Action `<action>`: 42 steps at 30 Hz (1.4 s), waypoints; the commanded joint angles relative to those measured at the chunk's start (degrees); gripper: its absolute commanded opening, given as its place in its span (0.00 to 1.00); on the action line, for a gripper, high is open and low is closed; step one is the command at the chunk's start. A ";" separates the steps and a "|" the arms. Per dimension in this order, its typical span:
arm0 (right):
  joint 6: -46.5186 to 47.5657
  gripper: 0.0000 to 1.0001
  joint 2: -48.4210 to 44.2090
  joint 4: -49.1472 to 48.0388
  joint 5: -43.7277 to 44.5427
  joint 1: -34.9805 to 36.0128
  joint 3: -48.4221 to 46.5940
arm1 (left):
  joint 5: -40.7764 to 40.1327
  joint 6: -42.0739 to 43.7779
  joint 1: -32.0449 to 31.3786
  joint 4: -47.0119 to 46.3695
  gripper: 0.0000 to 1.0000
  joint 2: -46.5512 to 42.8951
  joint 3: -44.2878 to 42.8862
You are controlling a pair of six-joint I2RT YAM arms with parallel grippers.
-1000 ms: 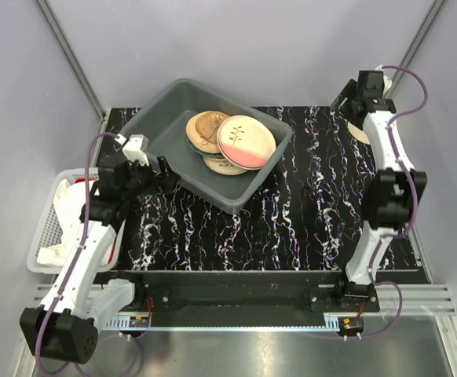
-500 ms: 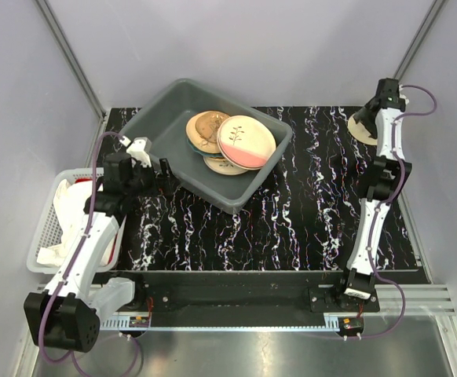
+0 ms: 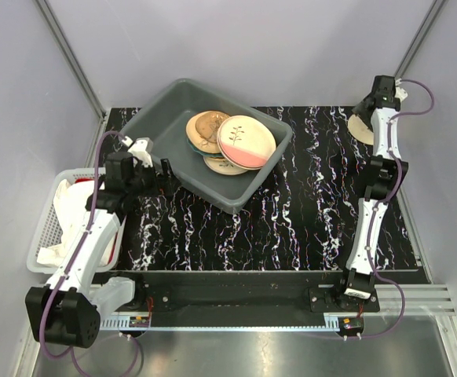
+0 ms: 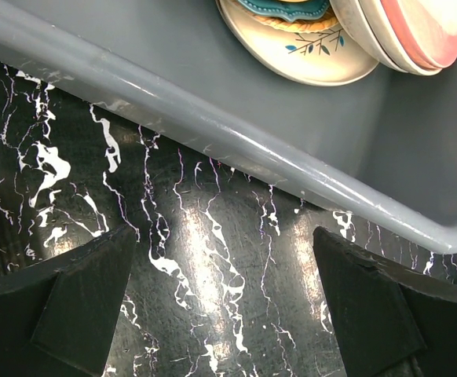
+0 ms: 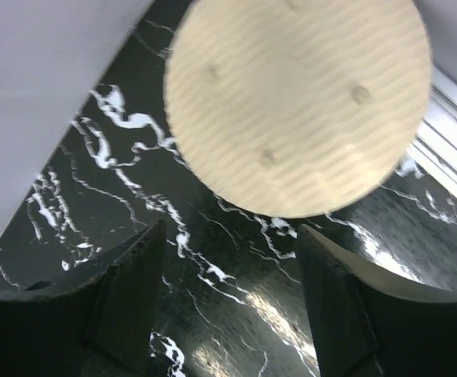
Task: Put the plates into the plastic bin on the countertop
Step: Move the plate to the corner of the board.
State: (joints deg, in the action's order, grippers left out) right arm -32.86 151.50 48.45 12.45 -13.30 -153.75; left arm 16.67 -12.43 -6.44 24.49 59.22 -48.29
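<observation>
The grey plastic bin (image 3: pixel 159 126) stands tilted at the back left of the black veined countertop (image 3: pixel 307 204). In it lie an orange woven plate (image 3: pixel 203 129), a cream-and-pink plate (image 3: pixel 246 141) and others beneath. One pale cream plate (image 3: pixel 360 129) lies at the far right corner of the countertop. My right gripper (image 3: pixel 365 115) hovers just short of that plate (image 5: pixel 299 102), open, with only countertop between its fingers (image 5: pixel 130 290). My left gripper (image 3: pixel 164 173) is open over bare countertop beside the bin's near rim (image 4: pixel 213 129). A leaf-sprig plate (image 4: pixel 307 55) shows inside the bin.
A white mesh basket (image 3: pixel 46 236) with cloth sits off the countertop's left edge. Grey walls close in behind and beside the right gripper, and a metal rail (image 5: pixel 452 149) runs along the countertop's right edge.
My right arm has stretched toward the far right corner and turned down over the cream plate, its jaws narrowing a little. The left arm has barely shifted.
</observation>
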 commanded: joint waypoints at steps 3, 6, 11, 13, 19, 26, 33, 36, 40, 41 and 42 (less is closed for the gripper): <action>11.30 0.91 0.63 -17.65 -6.03 3.80 1.44 | 2.67 0.30 0.28 -1.02 0.99 0.46 -2.42; 12.21 1.00 3.26 -18.74 -0.16 4.68 -1.54 | 2.32 0.38 0.28 -1.02 0.99 0.63 -2.25; 8.16 1.00 4.41 -24.43 7.06 4.25 0.90 | 2.58 0.03 0.28 -1.37 0.99 2.39 -2.42; 6.68 1.00 5.12 -30.06 10.03 4.07 2.74 | 2.93 -0.14 0.28 -1.38 0.99 3.18 -2.51; -1.06 1.00 8.28 -35.78 13.31 2.58 1.96 | 1.97 -0.05 0.37 -1.46 0.99 4.50 -2.77; -16.78 1.00 10.66 -30.46 10.93 0.12 3.28 | 3.46 -0.41 0.64 -1.55 0.99 6.26 -3.47; -23.74 1.00 11.36 -21.30 4.44 0.38 3.03 | 2.93 -0.14 0.90 -1.38 0.99 5.03 -3.39; -25.05 1.00 10.31 -15.59 4.34 1.25 2.58 | 2.85 -0.05 0.81 -1.38 0.99 4.15 -3.39; -27.08 1.00 4.09 -13.82 3.20 2.48 10.30 | 2.58 0.12 0.90 -1.38 0.99 2.48 -3.21; -27.08 1.00 3.02 -13.56 3.11 2.75 13.80 | 2.41 0.21 0.90 -1.38 0.99 1.78 -3.04; -27.17 1.00 1.97 -13.21 3.37 3.01 15.57 | 2.32 0.21 0.81 -1.29 0.99 1.34 -2.95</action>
State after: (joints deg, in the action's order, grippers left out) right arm -57.17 157.64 22.76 18.28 -12.71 -146.56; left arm 18.24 -12.47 -5.87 24.47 63.88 -49.17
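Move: Upside down near the board's far right corner, the pale round plate has its middle about 6 cm to the right hand's right, 1 cm ahead and 7 cm below the fingers. The board corner is roughly 9 cm ahead and 6 cm right at board height; the back wall rises some 10 cm straight ahead. From the left hand, beside the bin, the plate is about 33 cm ahead, 72 cm right and 15 cm lower. Reaching about 8 cm forward, the right hand opens fully, first rising slightly and swinging left, then comes back right some 8 cm while sinking 5 cm into the gap between plate and back wall, easing left at the end. The wrist tips up some 20 degrees and turns clockwise, bringing one open finger close to the plate's far-left rim; contact can't be made out. The empty left hand sinks about 2 cm. ##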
